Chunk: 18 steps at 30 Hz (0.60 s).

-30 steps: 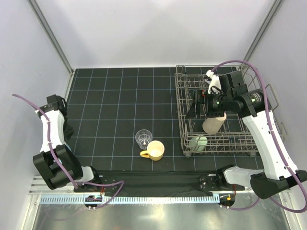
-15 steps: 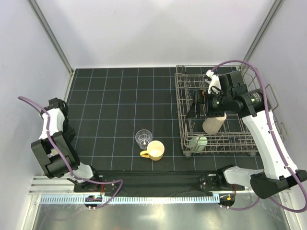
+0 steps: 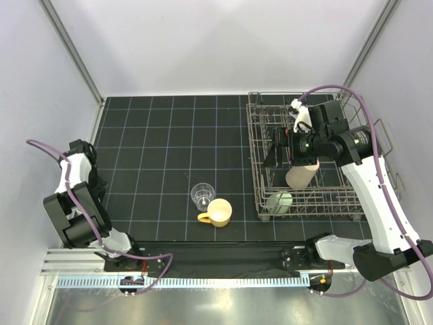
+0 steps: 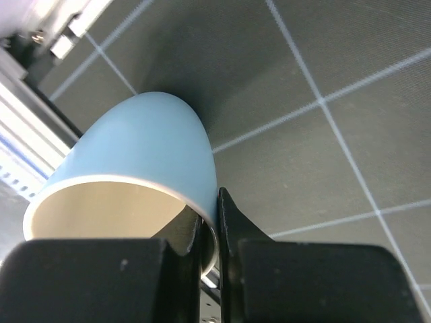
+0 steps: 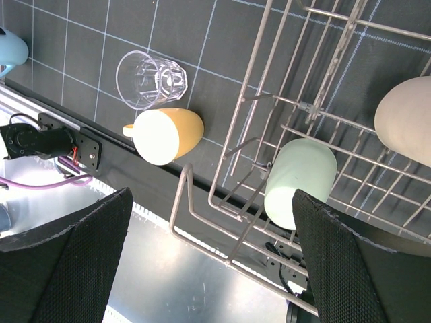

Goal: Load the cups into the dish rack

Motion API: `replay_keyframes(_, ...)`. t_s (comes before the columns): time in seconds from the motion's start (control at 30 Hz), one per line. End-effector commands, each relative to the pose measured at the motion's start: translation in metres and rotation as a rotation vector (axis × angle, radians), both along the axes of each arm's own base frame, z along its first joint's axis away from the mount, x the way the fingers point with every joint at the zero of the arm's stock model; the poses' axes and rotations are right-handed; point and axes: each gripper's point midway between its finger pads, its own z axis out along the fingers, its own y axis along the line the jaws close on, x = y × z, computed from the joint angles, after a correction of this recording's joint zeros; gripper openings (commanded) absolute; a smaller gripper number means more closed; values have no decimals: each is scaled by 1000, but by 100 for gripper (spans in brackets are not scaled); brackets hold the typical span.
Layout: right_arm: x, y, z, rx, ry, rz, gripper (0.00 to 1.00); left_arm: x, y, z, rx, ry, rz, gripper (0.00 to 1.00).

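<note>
My left gripper (image 4: pixel 210 208) is shut on the rim of the light blue cup (image 4: pixel 145 151), one finger inside and one outside. That cup also shows small at the near left of the mat (image 5: pixel 10 46). In the top view the folded left arm (image 3: pixel 73 203) hides it. A clear glass (image 3: pixel 201 195) and a yellow mug (image 3: pixel 218 212) sit mid-mat. The dish rack (image 3: pixel 256 156) holds a pale green cup (image 3: pixel 279 202) and a tan tumbler (image 3: pixel 301 175). My right gripper (image 5: pixel 211 195) hangs open over the rack, holding nothing.
The metal rail (image 3: pixel 223 281) runs along the near edge, past the black gridded mat (image 3: pixel 169 135). White walls stand behind and on both sides. The rack's raised wire sides (image 5: pixel 229 155) lie just under my right fingers.
My left arm has folded down toward the near left corner, and its gripper has closed on the light blue cup's rim. The right arm has not moved.
</note>
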Motion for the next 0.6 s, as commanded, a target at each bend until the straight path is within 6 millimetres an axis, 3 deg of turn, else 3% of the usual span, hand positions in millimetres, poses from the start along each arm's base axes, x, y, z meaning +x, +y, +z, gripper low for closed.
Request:
replay_keyframes(0.0,5,2,10,13,-48,0,100,12,-10,14,-40,-113,40,0)
replay_keyframes(0.17,6,6,14,30,-47,10,100,40,-49,42,-166,-340,57,0)
replay_keyframes(0.37,5,8,24,46,-54,22,100,85,-112,100,-386,-626,54,0)
replay_keyframes(0.5,-1,11,21,68,-34,30,100,124,-172,159,-557,-853,-68,0)
replay_keyframes(0.53,-3,11,23,76,-37,32,100,129,-204,180,-652,-897,-149,0)
replay_keyframes(0.57,-4,13,23,84,-35,35,100,137,-221,196,-719,-945,-163,0)
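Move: The left hand has the blue cup by its rim. The dish rack it is bound for has its middle roughly 75 cm to the right and 16 cm ahead, at about the same height; the open right gripper waits some 60 cm to the right, 2 cm ahead and 22 cm higher. The clear glass stands about 37 cm right and 2 cm ahead, the yellow mug 42 cm right and 3 cm back, both 3 cm lower. From the right hand, the rack's middle lies about 13 cm ahead, 17 cm right and 24 cm below. Still pinching the rim of the blue cup, the left hand lifts it off the table and sweeps it away from the left wall towards the right gripper and rack, gathering speed: about 16 cm right, with some 10 cm each of rise and forward travel. The wrist tips some 45 degrees as it goes, swinging the downward fingers forward and to the right. ##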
